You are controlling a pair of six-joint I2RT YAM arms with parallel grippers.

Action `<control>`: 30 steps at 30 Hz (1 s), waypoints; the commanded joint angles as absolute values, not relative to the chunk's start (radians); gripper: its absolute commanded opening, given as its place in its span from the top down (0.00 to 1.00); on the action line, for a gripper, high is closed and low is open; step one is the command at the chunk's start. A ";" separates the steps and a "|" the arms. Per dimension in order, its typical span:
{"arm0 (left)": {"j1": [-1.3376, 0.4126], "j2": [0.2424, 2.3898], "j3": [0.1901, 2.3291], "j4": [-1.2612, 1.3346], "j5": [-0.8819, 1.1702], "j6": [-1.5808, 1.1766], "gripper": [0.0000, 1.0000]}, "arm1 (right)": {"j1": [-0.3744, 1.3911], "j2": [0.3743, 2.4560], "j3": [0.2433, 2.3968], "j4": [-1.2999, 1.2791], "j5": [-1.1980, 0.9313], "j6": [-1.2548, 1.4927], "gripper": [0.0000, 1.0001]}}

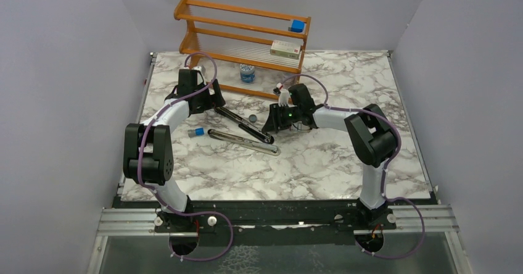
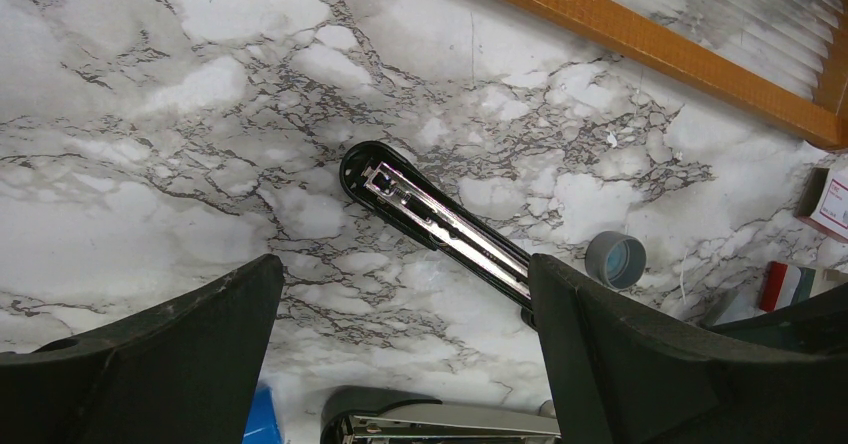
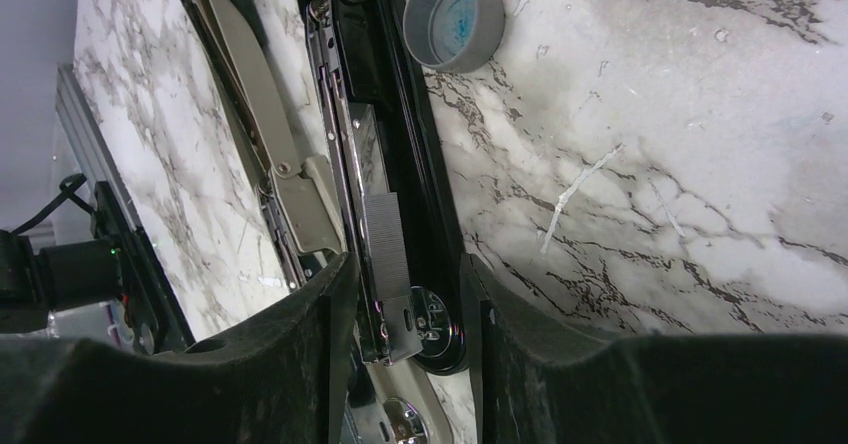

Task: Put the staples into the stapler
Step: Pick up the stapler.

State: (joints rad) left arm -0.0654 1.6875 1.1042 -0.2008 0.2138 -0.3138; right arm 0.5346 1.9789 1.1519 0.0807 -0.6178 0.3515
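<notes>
Two staplers lie opened out mid-table: a black bar with a silver channel and, nearer me, a silver-topped bar [image 1: 247, 143]. My right gripper [image 1: 271, 126] is at the black bar's right end. In the right wrist view its fingers [image 3: 408, 264] close on both sides of the black bar [image 3: 395, 94]. A ribbed grey strip of staples [image 3: 385, 234] lies along the channel just ahead of them. My left gripper [image 1: 213, 101] hovers open over the bar's far left end [image 2: 400, 189]. Nothing sits between its wide-spread fingers [image 2: 405, 274].
A grey cap [image 1: 253, 118] sits beside the black bar. A small blue item [image 1: 199, 132] lies left of the silver bar. A wooden rack [image 1: 247, 33] with a box and a blue cube stands at the back, a bottle [image 1: 247, 72] under it. A red-and-white box [image 2: 830, 199] lies behind the right gripper.
</notes>
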 commanded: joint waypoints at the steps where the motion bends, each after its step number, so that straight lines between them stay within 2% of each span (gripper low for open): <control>1: -0.065 1.695 1.138 -0.193 0.233 -0.318 0.05 | 0.530 1.997 1.170 0.092 -0.661 0.357 0.56; 4: -0.065 1.693 1.137 -0.195 0.232 -0.318 0.05 | 0.530 1.998 1.171 0.090 -0.667 0.355 0.58; 9: -0.066 1.692 1.137 -0.195 0.232 -0.318 0.05 | 0.529 1.996 1.169 0.090 -0.674 0.355 0.69; 16: -0.066 1.692 1.138 -0.195 0.231 -0.316 0.05 | 0.529 1.986 1.166 0.087 -0.674 0.349 0.78; 30: -0.066 1.690 1.138 -0.195 0.230 -0.316 0.05 | 0.529 1.901 1.162 0.104 -0.603 0.252 0.79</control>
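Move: The strip of staples lies on the front end of the black stapler's rail, already between the right hand's half-open fingertips, about 1 cm back of their midpoint and level with it. The black stapler's middle is some 8 cm to this hand's left, 2 cm ahead; the beige stapler's is 8 cm left, 3 cm back; the grey cup is 5 cm left, 4 cm ahead, all about 2 cm lower. From the left hand the strip is about 18 cm right, 9 cm back and 6 cm lower. The right hand eases back about half a centimetre over the end of the black stapler's rail while its fingers close from roughly half open, until the tips pinch the strip of staples by its two long sides. With that grip kept, it starts straight up away from the stapler, about 1.5 cm and only at the very end, the wrist tipping the fingers very slightly. ##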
